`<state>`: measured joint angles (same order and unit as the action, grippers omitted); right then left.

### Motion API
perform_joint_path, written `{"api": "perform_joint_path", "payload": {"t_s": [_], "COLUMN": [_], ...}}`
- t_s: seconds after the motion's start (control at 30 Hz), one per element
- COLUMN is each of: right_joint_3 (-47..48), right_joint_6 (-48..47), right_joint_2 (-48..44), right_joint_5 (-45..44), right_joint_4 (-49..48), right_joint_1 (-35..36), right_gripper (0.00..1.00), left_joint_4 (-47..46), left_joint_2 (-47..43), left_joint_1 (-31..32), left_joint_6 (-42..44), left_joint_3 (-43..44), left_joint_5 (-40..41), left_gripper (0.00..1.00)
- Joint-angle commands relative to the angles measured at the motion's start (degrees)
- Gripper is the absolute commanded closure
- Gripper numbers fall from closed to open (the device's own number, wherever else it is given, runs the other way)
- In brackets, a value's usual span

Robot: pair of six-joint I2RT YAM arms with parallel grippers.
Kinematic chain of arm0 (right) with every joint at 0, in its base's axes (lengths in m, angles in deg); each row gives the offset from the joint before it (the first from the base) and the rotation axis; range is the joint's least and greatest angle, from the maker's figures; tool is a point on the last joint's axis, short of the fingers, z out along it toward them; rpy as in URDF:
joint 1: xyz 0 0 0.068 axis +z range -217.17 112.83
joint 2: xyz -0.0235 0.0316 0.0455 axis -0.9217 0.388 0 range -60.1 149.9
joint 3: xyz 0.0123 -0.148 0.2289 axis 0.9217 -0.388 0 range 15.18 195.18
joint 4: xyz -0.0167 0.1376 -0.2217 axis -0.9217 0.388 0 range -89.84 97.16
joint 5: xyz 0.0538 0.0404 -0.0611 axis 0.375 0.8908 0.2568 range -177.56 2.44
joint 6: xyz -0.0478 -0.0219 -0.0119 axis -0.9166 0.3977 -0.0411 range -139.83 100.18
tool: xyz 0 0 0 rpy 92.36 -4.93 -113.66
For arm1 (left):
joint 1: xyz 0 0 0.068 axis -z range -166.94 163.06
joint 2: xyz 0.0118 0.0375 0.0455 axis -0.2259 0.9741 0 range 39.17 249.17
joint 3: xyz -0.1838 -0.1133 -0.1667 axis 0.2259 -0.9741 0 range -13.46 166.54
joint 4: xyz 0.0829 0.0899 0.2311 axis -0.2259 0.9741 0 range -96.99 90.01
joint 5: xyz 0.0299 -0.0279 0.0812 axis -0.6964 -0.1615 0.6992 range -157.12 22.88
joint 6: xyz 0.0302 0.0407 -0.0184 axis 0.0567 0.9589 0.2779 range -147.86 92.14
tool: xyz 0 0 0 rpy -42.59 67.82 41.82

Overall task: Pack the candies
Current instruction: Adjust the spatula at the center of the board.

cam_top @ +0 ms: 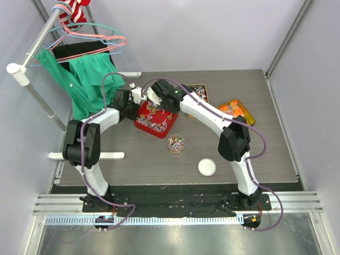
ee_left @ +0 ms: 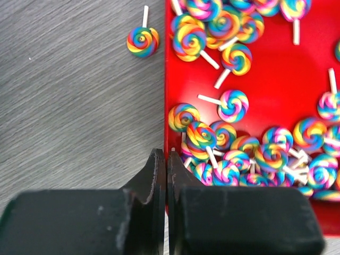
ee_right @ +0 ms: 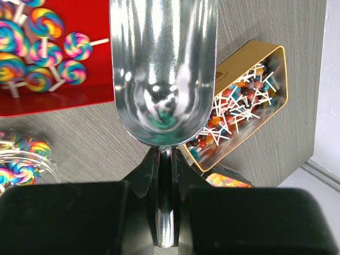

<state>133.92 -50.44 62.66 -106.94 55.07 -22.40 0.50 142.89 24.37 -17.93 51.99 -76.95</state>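
Note:
The candies [ee_left: 234,106] are small rainbow-swirl lollipops heaped in a red tray [ee_left: 276,90], which lies mid-table [cam_top: 155,132]. One candy [ee_left: 142,41] lies loose on the table beside the tray. My left gripper [ee_left: 164,155] is shut on the tray's left rim; it shows in the top view [cam_top: 139,100] too. My right gripper [ee_right: 165,154] is shut on the handle of a metal scoop [ee_right: 162,69]. The scoop's bowl is empty and hangs over the right side of the tray [ee_right: 101,21]. A clear jar [cam_top: 176,143] in front of the tray holds some candies.
A white lid [cam_top: 207,167] lies near the jar. A gold tin [ee_right: 239,111] of red and blue sweets on sticks stands behind the tray, and an orange tin [cam_top: 235,110] of bright sweets to the right. Green cloth and hangers [cam_top: 87,74] hang on a rack at the back left.

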Motion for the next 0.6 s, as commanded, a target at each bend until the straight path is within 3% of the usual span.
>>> {"api": "perform_joint_path", "payload": {"t_s": [0.0, 0.1, 0.33, 0.57], "right_joint_3": [0.4, -1.6, -8.2, -12.6], "right_joint_6": [1.6, 1.9, 2.2, 2.5], "right_joint_2": [-2.4, -4.9, -10.8, -12.6], "right_joint_5": [-0.2, -1.0, -4.0, -6.1], "right_joint_4": [-1.3, -3.4, -11.0, -13.6], "right_joint_1": [-1.6, -3.3, -6.5, -6.5], "right_gripper": [0.99, 0.99, 0.99, 0.99], "left_joint_4": [-3.7, -15.2, -31.7, -40.7], "left_joint_2": [-0.4, -3.7, -9.8, -12.8], "left_joint_1": [0.1, 0.1, 0.5, 2.0], "left_joint_6": [-0.7, -3.2, -7.0, -5.3], "left_joint_3": [0.7, -4.7, -13.6, -18.7], "left_joint_5": [0.5, 3.1, 8.2, 13.1], "left_gripper": [1.00, 1.00, 1.00, 1.00]}}
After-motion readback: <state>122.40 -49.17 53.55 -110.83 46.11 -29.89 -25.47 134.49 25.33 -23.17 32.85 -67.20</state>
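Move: Between the left fingertips is the red box's left rim; the box's middle lies about 9 cm to that hand's right, 1 cm ahead and 3 cm below, and a stray lollipop on the board some 8 cm ahead and 1 cm right. From the right hand, holding the spatula, the gold candy box is about 8 cm ahead, 9 cm right and 13 cm down; the red box is 9 cm left and 1 cm ahead, the jar 10 cm back and level sideways. Sweeping about 7 cm right and 3 cm forward, the right hand carries the still-gripped spatula away from the red box towards the gold candy box, dipping slightly, then rising to end some 2.5 cm higher, turning about 10 degrees clockwise. Meanwhile the left hand keeps its pinch on the red rim and drags it 2 cm left, easing back and up a little, its fingers tilting up some 15 degrees and turning about 10 counter-clockwise. ##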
